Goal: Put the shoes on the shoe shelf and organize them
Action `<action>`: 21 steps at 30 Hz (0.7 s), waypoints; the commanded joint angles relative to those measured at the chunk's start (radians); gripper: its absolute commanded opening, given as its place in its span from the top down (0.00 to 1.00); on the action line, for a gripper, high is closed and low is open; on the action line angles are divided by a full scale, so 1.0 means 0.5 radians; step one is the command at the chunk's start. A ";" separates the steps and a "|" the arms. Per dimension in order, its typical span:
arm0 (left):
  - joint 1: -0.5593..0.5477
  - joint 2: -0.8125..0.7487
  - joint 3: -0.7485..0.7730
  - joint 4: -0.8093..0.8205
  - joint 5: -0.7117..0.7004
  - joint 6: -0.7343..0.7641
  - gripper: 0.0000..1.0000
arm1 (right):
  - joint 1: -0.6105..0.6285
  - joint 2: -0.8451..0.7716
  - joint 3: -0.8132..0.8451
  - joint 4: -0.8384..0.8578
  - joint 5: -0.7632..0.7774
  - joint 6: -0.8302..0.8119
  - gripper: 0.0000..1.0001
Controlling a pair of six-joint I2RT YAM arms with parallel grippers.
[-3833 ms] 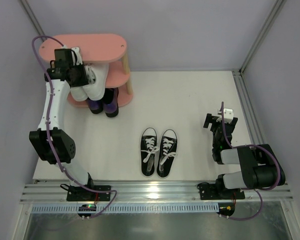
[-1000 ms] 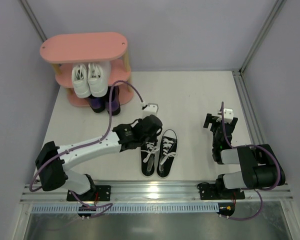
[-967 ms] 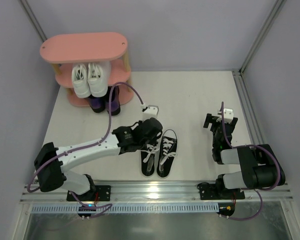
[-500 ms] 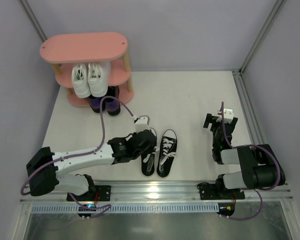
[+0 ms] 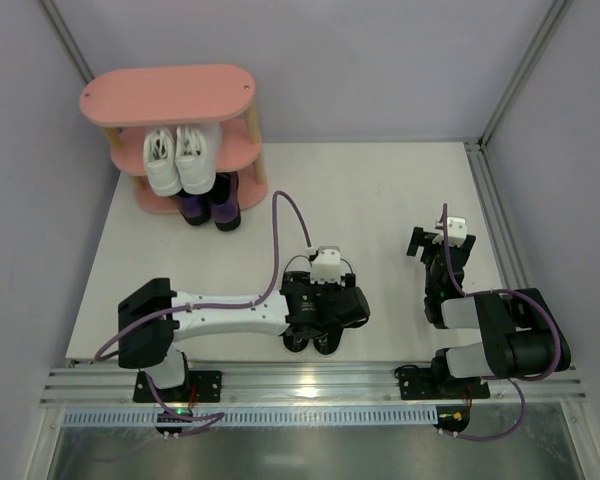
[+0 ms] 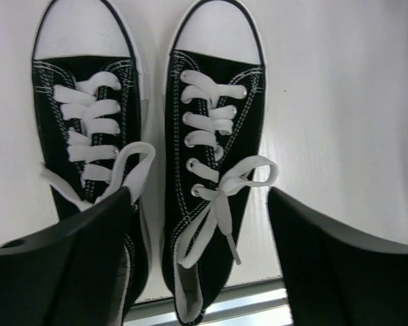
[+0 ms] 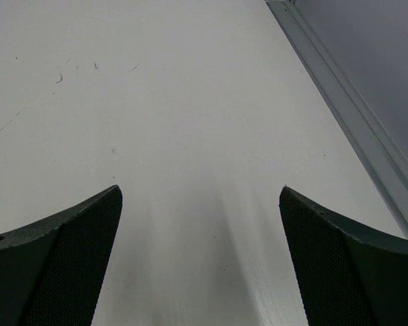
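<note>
The pink shoe shelf (image 5: 170, 93) stands at the far left. The white sneakers (image 5: 175, 158) sit on its middle tier and the dark purple shoes (image 5: 208, 210) on its bottom tier. The black canvas sneakers lie side by side near the front edge, mostly hidden under my left arm in the top view (image 5: 312, 343). In the left wrist view the left one (image 6: 88, 129) and the right one (image 6: 214, 149) point away. My left gripper (image 6: 200, 261) is open just above them, its fingers (image 6: 61, 265) straddling the right shoe's heel end. My right gripper (image 5: 438, 245) is open and empty over bare table (image 7: 200, 251).
The table's metal front rail (image 5: 310, 385) runs just behind the sneakers' heels and shows in the left wrist view (image 6: 245, 305). A metal frame rail (image 7: 353, 115) borders the table on the right. The shelf's top board is bare.
My left arm has left the shelf, where the white sneakers now sit, and swung right and down over the black sneakers. The right arm has not moved.
</note>
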 commanded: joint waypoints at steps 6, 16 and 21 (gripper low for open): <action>-0.072 -0.106 0.023 -0.379 -0.303 -0.206 0.00 | -0.004 -0.025 0.030 0.154 -0.017 0.041 0.03; -0.075 0.004 -0.161 -0.349 -0.303 -0.384 0.01 | -0.004 -0.028 0.030 0.154 -0.020 0.041 0.03; -0.069 0.124 -0.127 -0.244 -0.358 -0.320 0.00 | -0.007 -0.025 0.027 0.154 -0.020 0.041 0.03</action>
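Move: The pair of black shoes I'm after has its middle about 4 cm to my left hand's left, 4 cm ahead and some 11 cm below. The left black shoe of the pair lies about 9 cm to my left, while the right black shoe is almost under me, 1 cm to my right; both middles are 4 cm ahead. From my idle right hand the pair lies roughly 30 cm left, 15 cm back and 9 cm lower. I shift my left hand about 5 cm left, from over the right black shoe towards the gap between the two, then sink nearly 4 cm over their rear halves in the later part. On the way I spread my fingers the rest of the way open and roll the hand some 10 degrees, left side rising, with a slight counter-clockwise turn. ##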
